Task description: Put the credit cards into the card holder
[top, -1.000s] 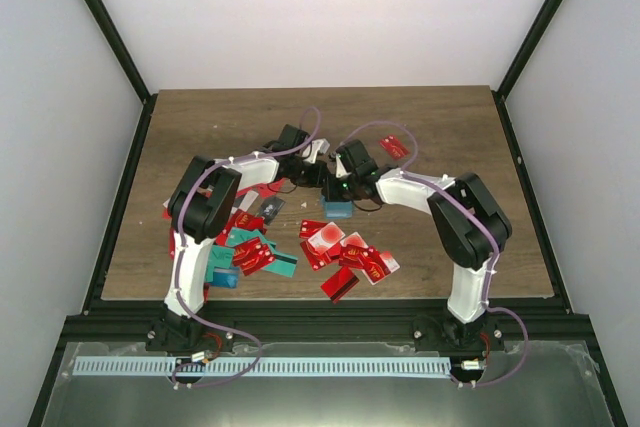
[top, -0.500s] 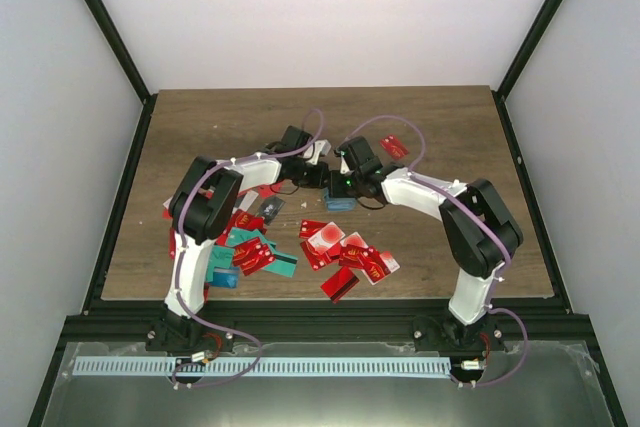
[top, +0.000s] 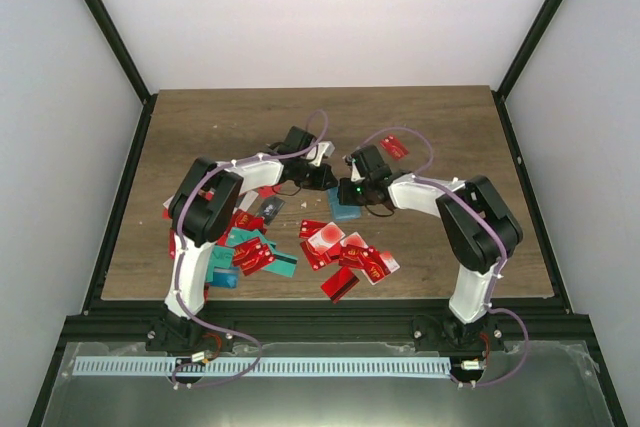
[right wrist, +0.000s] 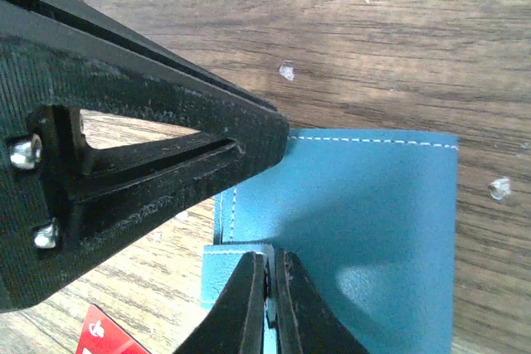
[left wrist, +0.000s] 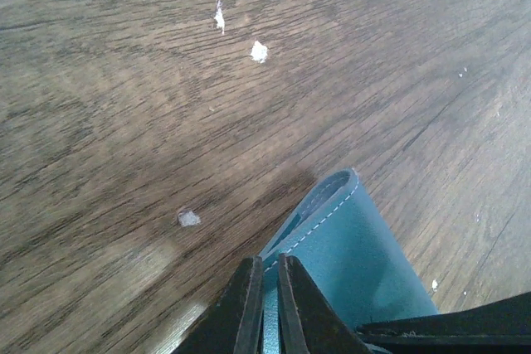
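Observation:
The teal card holder [top: 343,207] lies on the table between both arms. My left gripper [left wrist: 270,283] is shut on one edge of the card holder [left wrist: 357,254], whose folded flap lifts off the wood. My right gripper [right wrist: 270,275] is shut on a thin inner flap of the card holder [right wrist: 373,221], with the left gripper's black finger [right wrist: 149,155] pressing at its corner. The credit cards [top: 250,247], mostly red, lie scattered nearer the arm bases [top: 345,255] and under the left arm. One red card [top: 396,146] lies apart, behind the right gripper [top: 352,192].
Small white specks [left wrist: 259,51] dot the wooden table [top: 450,127]. A black frame edges the table, with white walls beyond it. A red card corner [right wrist: 104,333] shows by the right gripper. Purple cables loop over both arms.
The right wrist has shifted a little to the right, and more of the card holder shows below the two grippers. The left arm has hardly moved.

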Controlling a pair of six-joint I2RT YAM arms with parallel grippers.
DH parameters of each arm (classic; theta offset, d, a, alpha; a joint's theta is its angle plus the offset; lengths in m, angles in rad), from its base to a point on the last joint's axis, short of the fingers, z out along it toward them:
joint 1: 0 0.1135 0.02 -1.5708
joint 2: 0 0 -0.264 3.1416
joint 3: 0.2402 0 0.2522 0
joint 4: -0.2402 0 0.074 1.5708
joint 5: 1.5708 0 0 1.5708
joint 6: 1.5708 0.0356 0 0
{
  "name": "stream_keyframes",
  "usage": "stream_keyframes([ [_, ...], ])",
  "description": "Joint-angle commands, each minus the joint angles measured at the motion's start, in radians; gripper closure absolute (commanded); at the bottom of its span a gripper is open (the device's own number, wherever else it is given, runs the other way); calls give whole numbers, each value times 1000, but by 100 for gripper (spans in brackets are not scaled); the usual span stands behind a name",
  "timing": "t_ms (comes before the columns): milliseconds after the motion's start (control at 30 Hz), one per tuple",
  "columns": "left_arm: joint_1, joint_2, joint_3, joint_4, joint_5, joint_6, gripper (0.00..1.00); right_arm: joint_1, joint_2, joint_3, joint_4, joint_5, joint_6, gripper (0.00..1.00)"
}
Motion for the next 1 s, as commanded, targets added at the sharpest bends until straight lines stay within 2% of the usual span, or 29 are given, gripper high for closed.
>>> stream_keyframes([
  [0, -10, -30, -15, -28, 3, 20, 92, -21, 27, -26, 54, -16, 1, 99],
  [400, -11, -41, -11, -50, -14, 33, 92, -51, 2, -69, 54, -39, -4, 98],
  [800, -42, -179, -65, -88, -48, 32, 91, -64, 0, -107, 91, -62, 0, 98],
  [967, -63, -168, -80, -109, -57, 43, 91, -65, -3, -111, 102, -71, 2, 98],
])
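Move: The left hand, nearly shut and empty, hovers at or just above the card holder's far-left corner; the holder's middle is about 5 cm back, 4 cm right and 2 cm lower. The right hand already pinches the flap near the left edge, that middle some 3 cm right, 1 cm back and 1 cm below. From the left hand, the red-white card lies about 14 cm back and 1 cm left, the black card 6 cm back and 15 cm left, both 3 cm down. Up and back goes the left hand after a pause, rising about 5 cm and drawing back 3 cm from the card holder's far-left corner, fingers still nearly shut, to end over the flap. The right hand stays in place and keeps its pinch on that flap, only rolling slightly, about 5 degrees, left side up. ##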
